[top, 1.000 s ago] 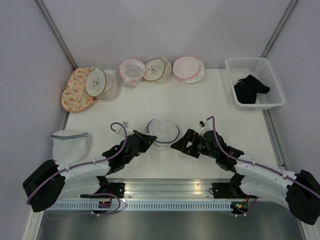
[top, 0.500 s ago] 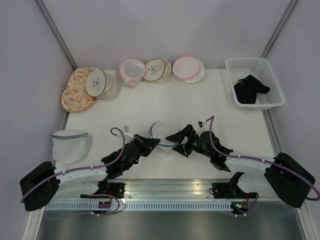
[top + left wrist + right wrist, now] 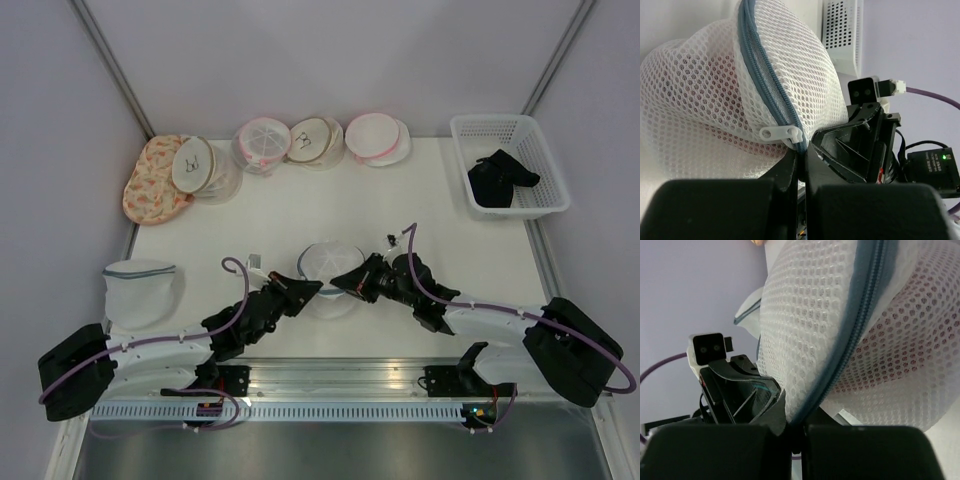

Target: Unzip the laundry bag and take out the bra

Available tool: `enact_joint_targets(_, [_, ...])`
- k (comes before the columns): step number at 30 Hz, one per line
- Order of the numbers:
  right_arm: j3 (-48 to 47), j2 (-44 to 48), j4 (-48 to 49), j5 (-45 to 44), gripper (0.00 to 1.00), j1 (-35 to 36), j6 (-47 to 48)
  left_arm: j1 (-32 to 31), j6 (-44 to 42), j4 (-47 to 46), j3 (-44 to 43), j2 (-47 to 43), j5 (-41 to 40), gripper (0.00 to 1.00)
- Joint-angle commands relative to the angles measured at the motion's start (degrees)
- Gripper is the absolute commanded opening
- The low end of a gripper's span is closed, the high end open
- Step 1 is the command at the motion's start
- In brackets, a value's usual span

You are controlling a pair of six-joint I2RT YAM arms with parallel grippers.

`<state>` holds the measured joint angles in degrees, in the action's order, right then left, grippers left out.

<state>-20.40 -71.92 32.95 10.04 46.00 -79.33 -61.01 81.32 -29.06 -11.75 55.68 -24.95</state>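
Observation:
A round white mesh laundry bag [image 3: 329, 263] with a grey-blue zipper [image 3: 767, 60] stands tilted at the table's front middle. Something reddish shows faintly through the mesh; the bra cannot be made out. My left gripper [image 3: 312, 287] is shut on the zipper seam just below the white zipper pull [image 3: 781, 132]. My right gripper [image 3: 345, 284] is shut on the same zipper seam [image 3: 850, 350] from the other side. The two grippers' tips almost meet at the bag's near edge. The zipper looks closed.
Several other laundry bags [image 3: 262, 143] line the back edge, with a floral one [image 3: 153, 178] at the back left. A white basket [image 3: 508, 165] holding dark clothing stands at the back right. A white mesh bag [image 3: 140, 284] stands at the left edge.
Both grippers have moved in from either side of the bag and shut on its zipper seam. The bag has gone from lying flat to tilted up between them.

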Motion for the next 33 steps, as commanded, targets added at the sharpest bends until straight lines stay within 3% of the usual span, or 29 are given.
enact_joint_targets(1, [-5.08,3.09,-6.98,0.06,0.00,-0.38,8.21,-1.74,-2.30,-2.59,1.45,-2.67,4.47,0.02])
enact_joint_targets(2, [-5.43,3.71,-8.76,0.24,0.00,-0.64,9.53,-1.74,-2.39,-1.62,1.73,-3.90,4.56,0.02])
enact_joint_targets(4, [-6.48,5.55,-13.84,1.29,0.01,-2.13,13.75,-1.74,-3.62,3.53,1.47,-8.12,5.08,0.12])
enact_joint_targets(5, [-6.75,6.17,-15.53,2.25,0.00,-2.75,15.16,-1.74,-4.23,5.40,1.12,-9.61,5.26,0.22])
enact_joint_targets(6, [-7.19,6.70,-17.46,2.96,0.00,-3.63,16.91,-1.74,-4.93,7.16,0.85,-11.45,5.44,0.50])
enact_joint_targets(7, [-7.63,7.84,-20.87,4.53,0.00,-5.46,19.62,-1.74,-6.16,8.91,0.50,-14.78,5.87,0.64])
enact_joint_targets(9, [-7.81,8.64,-22.92,7.17,0.01,-7.23,22.89,-1.74,-8.44,11.91,0.59,-18.31,6.49,0.87])
enact_joint_targets(11, [-8.25,8.73,-25.56,12.17,0.00,-10.04,27.02,-1.74,-9.59,11.58,1.64,-23.23,7.98,0.96])
enact_joint_targets(15, [-8.69,6.71,-26.36,21.31,0.00,-12.95,31.51,-1.74,-13.11,10.33,3.75,-27.90,11.32,1.00])
enact_joint_targets(19, [-9.03,4.25,-24.42,28.71,0.00,-13.39,33.88,-1.65,-13.03,10.78,4.54,-24.93,13.52,1.00])
enact_joint_targets(27, [-14.75,-0.93,-40.93,26.27,0.01,-13.83,46.97,-0.08,-15.57,5.60,4.28,-8.34,14.31,1.00])
enact_joint_targets(33, [-13.70,-1.38,-42.00,27.75,0.00,-14.18,48.66,5.98,-17.25,-2.05,4.98,1.00,18.09,1.00])
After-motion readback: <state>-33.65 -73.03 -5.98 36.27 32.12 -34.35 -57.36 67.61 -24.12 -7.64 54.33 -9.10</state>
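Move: The laundry bag's zipper pull sits just past the left fingertips, about 2 cm ahead and level in height; those fingers already pinch the bag at the zip's end. The bag's round mesh face is centred some 5 cm ahead of the left hand and 3 cm to its right, about level. The right fingertips, shut on the zip edge, are about 5 cm to the left hand's right. From the right hand the pull is about 4 cm left and 2 cm ahead. The left fingers let go of the bag by the zip's end and spread wide; the hand backs off and up, each by about 5 cm or more, then sinks some 12 cm, still open, edging forward at the last beside the zip end. The right keeps its pinch on the zip edge, carrying the bag right and down with a counter-clockwise turn of some 30 degrees. ##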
